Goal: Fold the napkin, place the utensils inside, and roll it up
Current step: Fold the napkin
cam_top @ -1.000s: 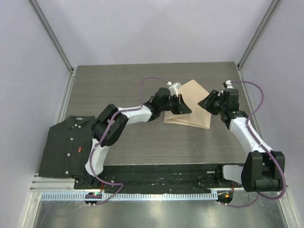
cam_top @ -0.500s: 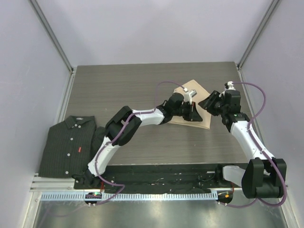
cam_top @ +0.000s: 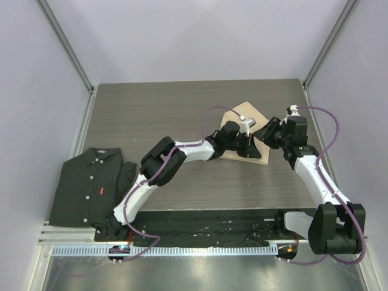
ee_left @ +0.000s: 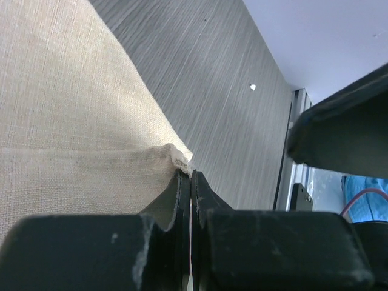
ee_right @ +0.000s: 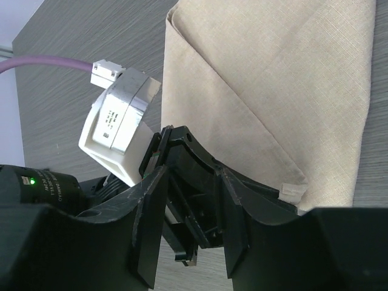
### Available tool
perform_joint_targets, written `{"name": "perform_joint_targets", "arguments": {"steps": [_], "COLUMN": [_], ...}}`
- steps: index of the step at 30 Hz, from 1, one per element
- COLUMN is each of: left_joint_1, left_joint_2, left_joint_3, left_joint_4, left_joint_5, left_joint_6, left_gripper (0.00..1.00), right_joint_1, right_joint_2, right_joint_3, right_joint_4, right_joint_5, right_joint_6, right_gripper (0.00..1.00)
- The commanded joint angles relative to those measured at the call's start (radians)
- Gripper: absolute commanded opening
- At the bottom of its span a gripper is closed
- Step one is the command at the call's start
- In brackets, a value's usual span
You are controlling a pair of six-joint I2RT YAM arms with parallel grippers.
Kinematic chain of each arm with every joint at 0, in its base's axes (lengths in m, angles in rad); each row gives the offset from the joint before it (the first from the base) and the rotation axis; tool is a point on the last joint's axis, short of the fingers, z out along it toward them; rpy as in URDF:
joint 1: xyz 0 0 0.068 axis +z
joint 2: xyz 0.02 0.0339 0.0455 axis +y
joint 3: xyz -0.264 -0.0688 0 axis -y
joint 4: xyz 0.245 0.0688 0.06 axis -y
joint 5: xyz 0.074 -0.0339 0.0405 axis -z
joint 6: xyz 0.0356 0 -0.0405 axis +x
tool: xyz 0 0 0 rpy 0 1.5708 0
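The beige napkin lies folded on the table at the back right. My left gripper reaches across it, shut on one frayed corner of the napkin, which it holds just above the grey table. In the left wrist view the left gripper has its jaws pressed together on that corner. My right gripper hovers open right beside it, over the napkin's right edge. In the right wrist view the napkin shows a diagonal fold, and the right gripper frames the left gripper's black fingers. The utensils are out of view.
A dark ribbed shirt lies flat at the table's front left. Grey walls with metal corner posts close in the table on three sides. The left arm's white wrist camera sits close to my right fingers.
The left arm has stretched to the right across the napkin, carrying the pinched corner toward the right gripper and narrowing the cloth. The right arm has barely moved.
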Motion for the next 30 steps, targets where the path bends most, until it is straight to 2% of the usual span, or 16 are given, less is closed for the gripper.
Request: {"name": "perform_joint_targets", "arguments": {"steps": [1, 10, 24, 25, 27, 28, 30], "left_joint_1": [-0.013, -0.015, -0.026, -0.026, -0.026, -0.029, -0.032], "left_joint_2": [0.003, 0.015, 0.047, 0.044, 0.038, 0.029, 0.013], "left_joint_3": [0.036, 0.046, 0.056, 0.056, 0.055, 0.052, 0.052], "left_joint_4": [0.019, 0.06, 0.082, 0.082, 0.082, 0.08, 0.073], "left_joint_5": [-0.015, -0.072, -0.066, -0.06, -0.052, -0.053, -0.05], "left_joint_6": [0.011, -0.009, -0.034, -0.037, -0.039, -0.037, -0.032], "left_gripper": [0.0, 0.0, 0.01, 0.12, 0.26, 0.39, 0.53], "right_joint_1": [0.006, 0.006, 0.006, 0.006, 0.006, 0.006, 0.006], "right_joint_2": [-0.027, -0.019, -0.015, -0.015, -0.019, -0.021, -0.033], "right_joint_3": [-0.007, -0.01, -0.009, -0.007, -0.005, -0.002, 0.008], "right_joint_4": [0.018, 0.018, 0.017, 0.017, 0.017, 0.015, 0.003], "right_joint_5": [-0.025, -0.038, -0.033, -0.035, -0.038, -0.038, -0.039], "right_joint_6": [0.008, 0.002, -0.001, 0.001, 0.002, 0.002, 0.001], "right_gripper": [0.45, 0.45, 0.46, 0.46, 0.46, 0.47, 0.47]}}
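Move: The left fingers, still shut on the folded flap's tip, are just above the napkin; the near right corner of the napkin, where the tip is being laid, is about 6 cm to their right, 2 cm back and 2 cm lower. Its far corner lies some 28 cm straight ahead, the near left corner about 15 cm to the left, level with the hand. From the idle right hand that near right corner is roughly 8 cm right, 6 cm back and 10 cm down. Forward and to the right, about 1 cm each way after a first slight sinking of some half a centimetre, the left hand eases the pinched flap tip towards the napkin's right edge, turning barely counter-clockwise. Then it stops, and its fingers open to not quite half, letting go of the tip and staying low around it. ##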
